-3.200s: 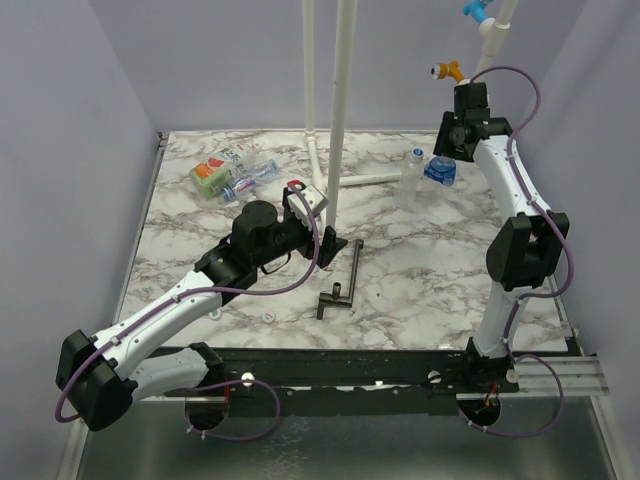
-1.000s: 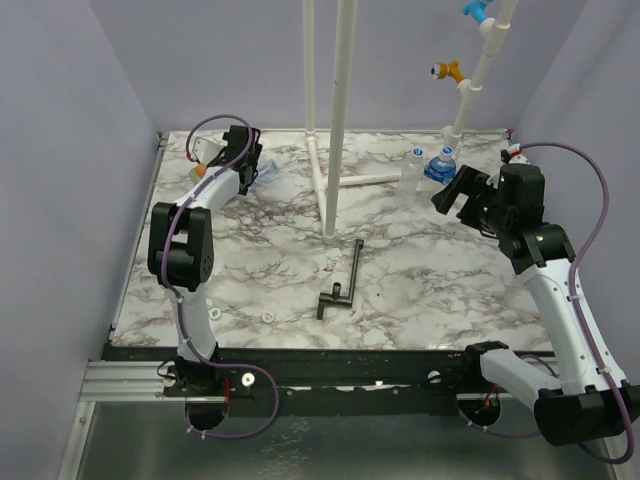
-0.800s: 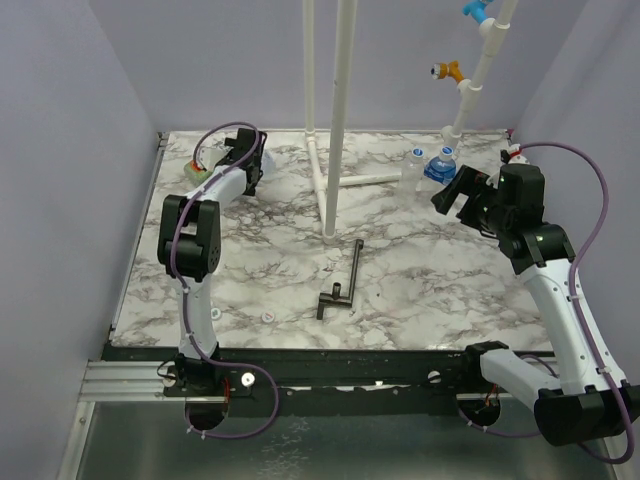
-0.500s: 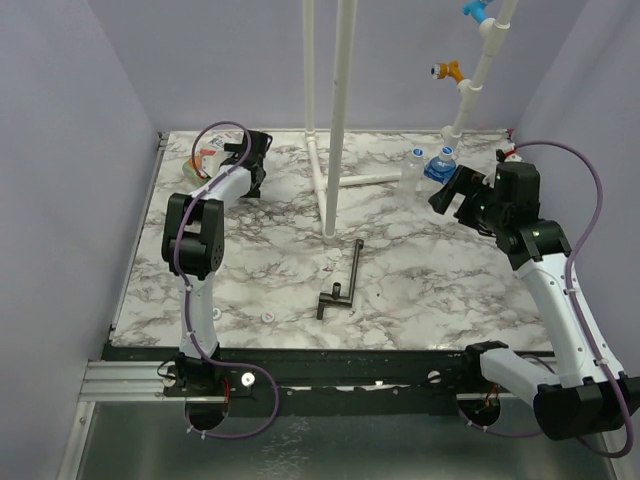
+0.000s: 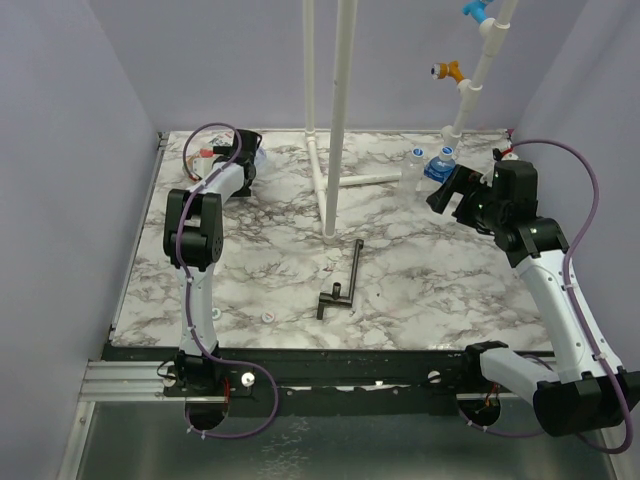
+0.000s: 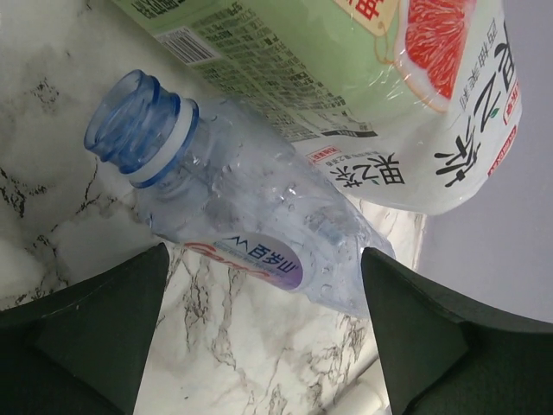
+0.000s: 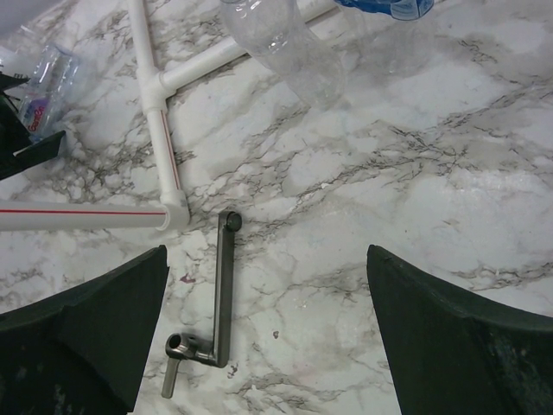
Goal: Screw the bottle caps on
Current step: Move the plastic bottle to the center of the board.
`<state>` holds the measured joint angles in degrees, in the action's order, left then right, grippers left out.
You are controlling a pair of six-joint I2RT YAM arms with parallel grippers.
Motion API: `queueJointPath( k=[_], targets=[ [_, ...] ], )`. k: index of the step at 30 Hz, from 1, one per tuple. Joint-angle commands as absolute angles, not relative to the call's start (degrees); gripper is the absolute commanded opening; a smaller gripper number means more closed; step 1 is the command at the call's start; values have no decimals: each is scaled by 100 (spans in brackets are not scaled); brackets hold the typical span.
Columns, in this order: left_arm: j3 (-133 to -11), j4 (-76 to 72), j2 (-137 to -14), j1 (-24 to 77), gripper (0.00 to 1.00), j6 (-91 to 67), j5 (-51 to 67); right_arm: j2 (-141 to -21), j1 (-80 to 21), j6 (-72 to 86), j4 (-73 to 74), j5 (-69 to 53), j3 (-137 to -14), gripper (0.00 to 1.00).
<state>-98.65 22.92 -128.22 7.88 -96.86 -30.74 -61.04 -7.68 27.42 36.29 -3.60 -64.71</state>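
Observation:
A clear bottle (image 6: 259,225) with a blue, uncapped neck lies on the marble just ahead of my open left gripper (image 6: 263,346). Beside it lies a larger bottle with a green, orange and red label (image 6: 363,78). In the top view my left gripper (image 5: 248,163) covers these bottles at the back left. My right gripper (image 5: 447,192) hangs open and empty above the table. It is just in front of a clear bottle (image 5: 413,165) and a blue-labelled bottle (image 5: 440,165). Two white caps (image 5: 215,313) (image 5: 268,317) lie near the front edge.
A dark L-shaped tool (image 5: 345,280) (image 7: 220,294) lies mid-table. White pipes (image 5: 338,110) rise from a base (image 7: 155,112) at the back centre. Another pipe with blue and orange fittings (image 5: 470,70) stands at the back right. Purple walls enclose the table.
My left arm has swung its gripper further over the back-left bottles, now hiding them from above. My right gripper has moved away from the back-right bottles. Both stay open.

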Motion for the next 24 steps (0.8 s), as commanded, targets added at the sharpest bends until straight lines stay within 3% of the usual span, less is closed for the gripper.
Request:
queueJointPath(
  k=[1, 9, 15, 24],
  targets=[
    [-10063, 2542, -13059, 711, 88, -9873, -3227, -6129, -783, 2622, 3524, -488, -6479, 100],
    [-10089, 2722, -13202, 694, 68, -10045, -3172, -6129, -783, 2592, 3498, -536, -6435, 100],
    [-9786, 2709, -13049, 700, 43, -9803, -3105, -6075, -782, 2562, 3481, -582, -6399, 100],
    [-8392, 2488, -12038, 992, 30, -9061, -3173, -5987, -782, 2543, 3459, -649, -6344, 100]
  ],
)
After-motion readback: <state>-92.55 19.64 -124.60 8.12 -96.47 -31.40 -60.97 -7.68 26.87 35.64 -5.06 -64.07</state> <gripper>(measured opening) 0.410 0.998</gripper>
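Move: Just ahead of the left hand's open fingers, the clear plastic bottle lies on its side, its middle about 1 cm forward, 2 cm left and 2 cm below, neck pointing back and somewhat left. The green-labelled bottle lies against its far-left side, some 4 cm ahead and 10 cm left of the hand; the floor pipe's tee is roughly 18 cm right and 3 cm back. From the right hand the clear bottle is about 27 cm forward, 57 cm left and 21 cm lower. Closing to well under half open, the left fingers shut across the clear bottle's body, towards its base end, and begin to pinch it. Meanwhile the hand noses about 1 cm forward and slightly left, then pulls straight back some 2.5 cm with the bottle between the pads, staying at nearly the same height. ##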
